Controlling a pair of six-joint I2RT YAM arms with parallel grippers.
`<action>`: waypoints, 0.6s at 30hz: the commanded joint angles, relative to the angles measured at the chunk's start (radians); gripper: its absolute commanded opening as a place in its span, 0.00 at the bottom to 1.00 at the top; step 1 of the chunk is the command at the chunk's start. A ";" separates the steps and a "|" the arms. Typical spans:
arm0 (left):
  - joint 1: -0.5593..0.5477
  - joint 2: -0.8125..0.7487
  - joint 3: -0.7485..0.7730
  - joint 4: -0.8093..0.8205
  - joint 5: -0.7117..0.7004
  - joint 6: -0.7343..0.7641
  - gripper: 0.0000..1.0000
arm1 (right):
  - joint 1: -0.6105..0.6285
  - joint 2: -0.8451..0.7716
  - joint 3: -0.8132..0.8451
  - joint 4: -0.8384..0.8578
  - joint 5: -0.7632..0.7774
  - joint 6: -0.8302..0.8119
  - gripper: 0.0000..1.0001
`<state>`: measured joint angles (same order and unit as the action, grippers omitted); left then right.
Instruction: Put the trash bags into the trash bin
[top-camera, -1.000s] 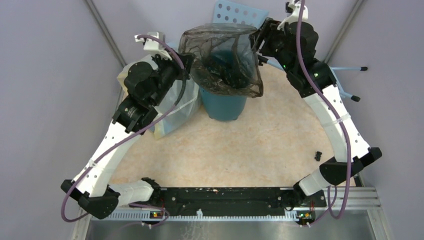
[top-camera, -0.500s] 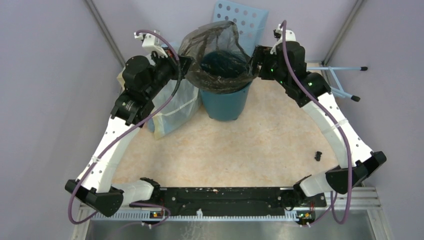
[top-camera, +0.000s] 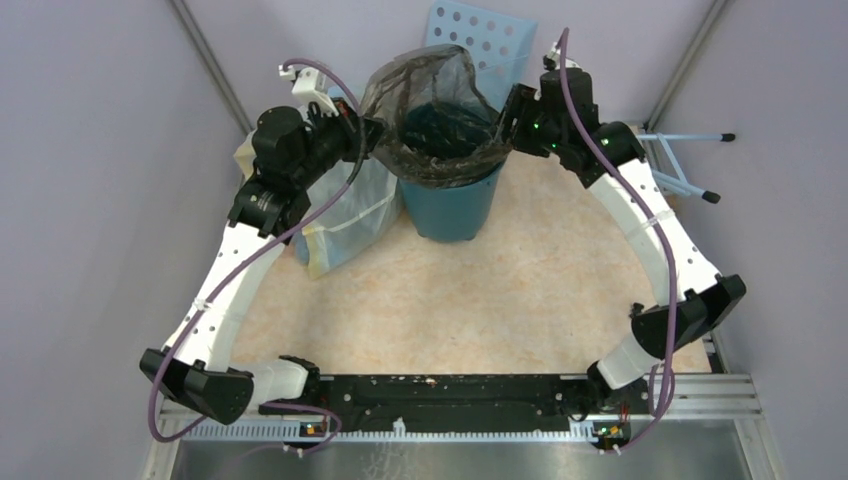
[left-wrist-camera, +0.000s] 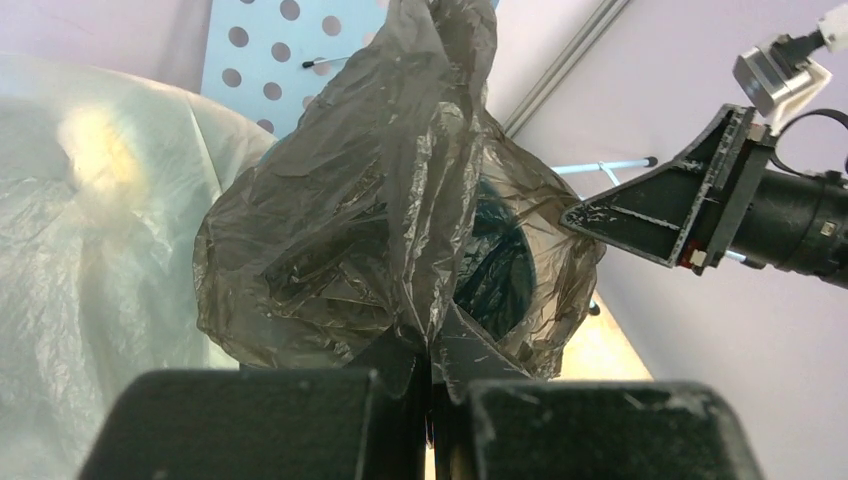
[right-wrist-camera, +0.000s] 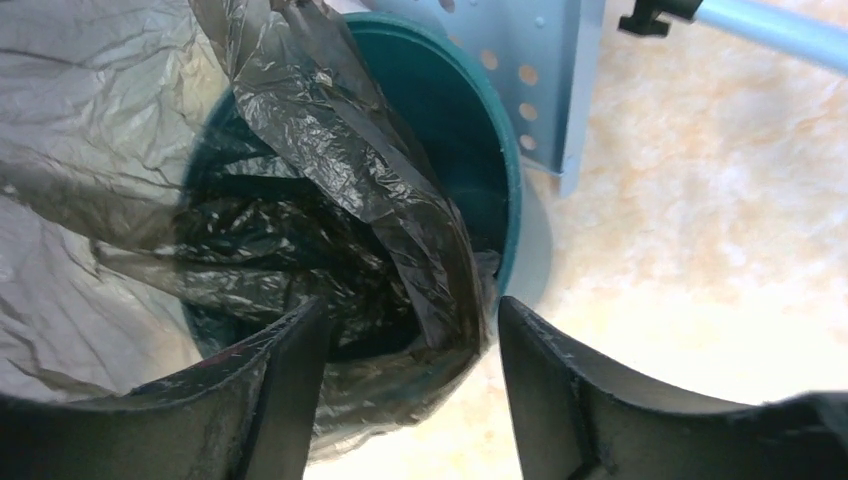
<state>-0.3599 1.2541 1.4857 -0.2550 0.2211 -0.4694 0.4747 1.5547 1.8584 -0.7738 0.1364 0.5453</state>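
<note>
The dark, see-through trash bag (top-camera: 430, 95) hangs over the mouth of the teal trash bin (top-camera: 447, 205), its lower part down inside. My left gripper (top-camera: 372, 128) is shut on the bag's left edge, and in the left wrist view the plastic (left-wrist-camera: 350, 230) bunches up from its closed jaws (left-wrist-camera: 432, 350). My right gripper (top-camera: 508, 112) stands open at the bin's right rim. In the right wrist view the bag's edge (right-wrist-camera: 400, 230) lies loose between the spread fingers (right-wrist-camera: 410, 340), over the bin (right-wrist-camera: 480, 140).
A pale yellowish stuffed bag (top-camera: 340, 215) leans against the bin's left side, under my left arm. A light blue perforated panel (top-camera: 480, 35) stands behind the bin. A light blue rod frame (top-camera: 690, 165) lies at the right wall.
The bag was stretched high between both grippers; it has come down onto the bin. My right jaws are still open, with its right edge loose between them. The left gripper keeps its hold.
</note>
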 joint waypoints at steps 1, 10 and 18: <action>0.022 -0.010 -0.011 0.033 0.067 0.019 0.00 | -0.007 0.050 0.089 -0.048 -0.048 0.080 0.55; 0.047 -0.014 -0.053 0.034 0.098 0.017 0.00 | -0.016 0.043 0.176 -0.143 -0.059 0.054 0.02; 0.049 0.032 -0.094 0.105 0.094 0.009 0.00 | -0.045 -0.078 0.072 -0.138 0.025 0.024 0.00</action>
<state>-0.3164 1.2610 1.3895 -0.2390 0.3069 -0.4618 0.4522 1.5768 1.9598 -0.9150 0.1047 0.5968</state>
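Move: The loose right edge of the dark trash bag's mouth hangs almost between the right hand's open fingers, about 1 cm ahead, 2 cm left and 2 cm below. The bin's middle is some 7 cm left of that hand, 1 cm ahead and 22 cm down; the perforated panel lies 15 cm ahead, 2 cm left and 18 cm lower. From the left hand, the bin is about 3 cm ahead, 11 cm right and 29 cm below; the pale bag is 4 cm ahead, 9 cm left and 30 cm down. The bag's right edge is pinched as the right fingers close fully, the hand first easing about 1.5 cm left and down onto the edge, tipping some 5 degrees, then drawing it roughly 2 cm right and slightly back, away from the bin. Meanwhile the left hand keeps its shut grip on the opposite rim and sinks about 4 cm towards the bin. ##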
